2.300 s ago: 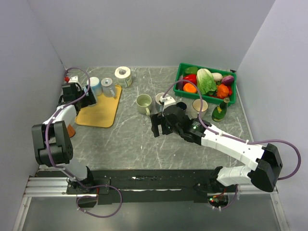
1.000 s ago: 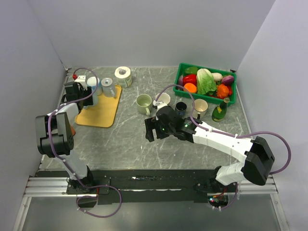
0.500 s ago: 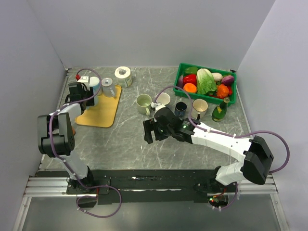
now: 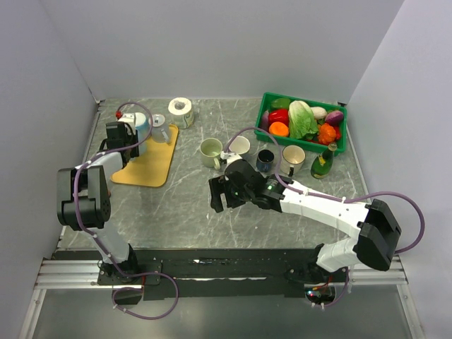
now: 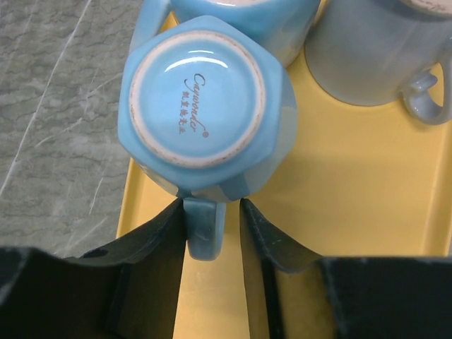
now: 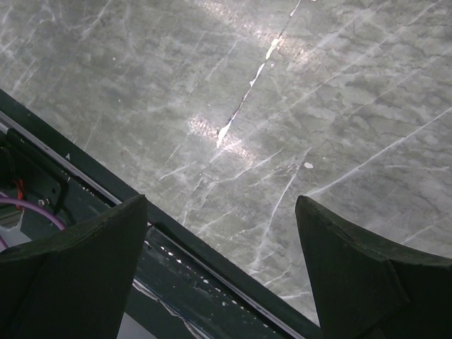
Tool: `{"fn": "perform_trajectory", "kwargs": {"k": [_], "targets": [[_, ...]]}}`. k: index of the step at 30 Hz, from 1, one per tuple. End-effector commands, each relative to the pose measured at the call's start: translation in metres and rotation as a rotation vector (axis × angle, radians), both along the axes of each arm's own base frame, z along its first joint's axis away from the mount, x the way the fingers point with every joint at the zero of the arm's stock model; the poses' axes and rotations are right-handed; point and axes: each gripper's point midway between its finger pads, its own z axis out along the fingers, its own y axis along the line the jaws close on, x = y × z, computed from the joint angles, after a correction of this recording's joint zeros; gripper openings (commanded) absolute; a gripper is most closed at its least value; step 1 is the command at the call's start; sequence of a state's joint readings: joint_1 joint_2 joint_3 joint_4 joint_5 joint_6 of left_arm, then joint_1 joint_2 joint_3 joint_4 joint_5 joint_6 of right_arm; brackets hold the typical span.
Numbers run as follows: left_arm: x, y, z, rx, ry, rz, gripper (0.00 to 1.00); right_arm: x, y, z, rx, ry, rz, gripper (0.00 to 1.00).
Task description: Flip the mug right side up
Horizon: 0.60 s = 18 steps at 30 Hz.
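A light blue mug [image 5: 198, 106] stands upside down on the yellow tray [image 5: 339, 183], its printed base facing up. Its handle [image 5: 205, 226] points toward my left gripper [image 5: 212, 205] and lies between the two fingers. The left finger touches the handle; a narrow gap remains at the right finger. In the top view my left gripper [image 4: 121, 138] is at the tray's far left corner and hides most of this mug. My right gripper [image 4: 215, 194] hovers open over bare table near the middle, with nothing between its fingers [image 6: 92, 247].
A second blue mug [image 5: 240, 10] and a pale grey mug [image 5: 374, 49] crowd the tray behind the mug. A paper roll [image 4: 181, 109], several mugs [image 4: 210, 150], a bottle [image 4: 323, 164] and a green crate [image 4: 300, 144] of vegetables stand further right. The dark rail [image 6: 212, 282] runs along the table's front edge.
My left gripper has come down a little at the mug and its jaws have narrowed round the handle. The right gripper drifted slightly left and stayed open.
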<state>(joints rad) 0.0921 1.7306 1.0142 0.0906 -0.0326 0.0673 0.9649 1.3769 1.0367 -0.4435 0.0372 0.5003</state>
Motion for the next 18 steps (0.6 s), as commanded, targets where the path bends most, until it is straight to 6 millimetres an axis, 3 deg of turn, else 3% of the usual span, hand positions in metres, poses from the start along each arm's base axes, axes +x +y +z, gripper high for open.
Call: {"fn": "perform_trajectory", "kwargs": {"k": [1,6,8,9,10,14,18], "targets": [[0.012,-0.003,0.015,-0.002,-0.048,-0.004,0.33,0.002,0.009,0.03,0.058,-0.047,-0.007,0.91],[0.012,-0.001,0.021,-0.001,-0.066,0.015,0.27,0.0,0.008,0.029,0.035,-0.048,-0.004,0.9],[0.012,-0.002,0.021,0.002,-0.062,0.017,0.17,0.0,0.007,0.031,0.036,-0.057,-0.007,0.9],[0.011,-0.002,0.02,0.002,-0.053,0.021,0.04,-0.001,0.007,0.031,0.037,-0.056,-0.007,0.9],[0.01,-0.002,0.018,0.001,-0.045,0.029,0.01,-0.001,0.007,0.032,0.043,-0.058,-0.006,0.9],[0.007,-0.026,0.005,-0.182,0.014,0.026,0.01,0.001,0.007,0.033,0.048,-0.073,-0.012,0.9],[0.002,-0.046,0.011,-0.328,0.03,0.052,0.01,0.002,0.007,0.038,0.05,-0.08,-0.009,0.91]]}}
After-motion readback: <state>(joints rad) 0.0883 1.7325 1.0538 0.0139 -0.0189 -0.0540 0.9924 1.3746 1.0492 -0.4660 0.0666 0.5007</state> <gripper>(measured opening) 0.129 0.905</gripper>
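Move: The left hand is already at the upturned light-blue mug on the yellow tray, its open fingers on either side of the handle. The mug's middle is about 6 cm ahead, 1 cm left and 1 cm lower. A second blue mug stands some 14 cm ahead and 1 cm right, the grey mug about 13 cm ahead and 8 cm right, both roughly 3 cm lower. From the right hand the upturned mug lies about 31 cm ahead, 29 cm left and 8 cm lower. Almost in place, the left hand shuts its fingers from a bit under half open and pinches the upturned mug's handle between the two pads. Once they have closed on it, the hand shifts about 1 cm to the right and starts to roll, its left side dipping some 5 degrees, keeping the pinch. ##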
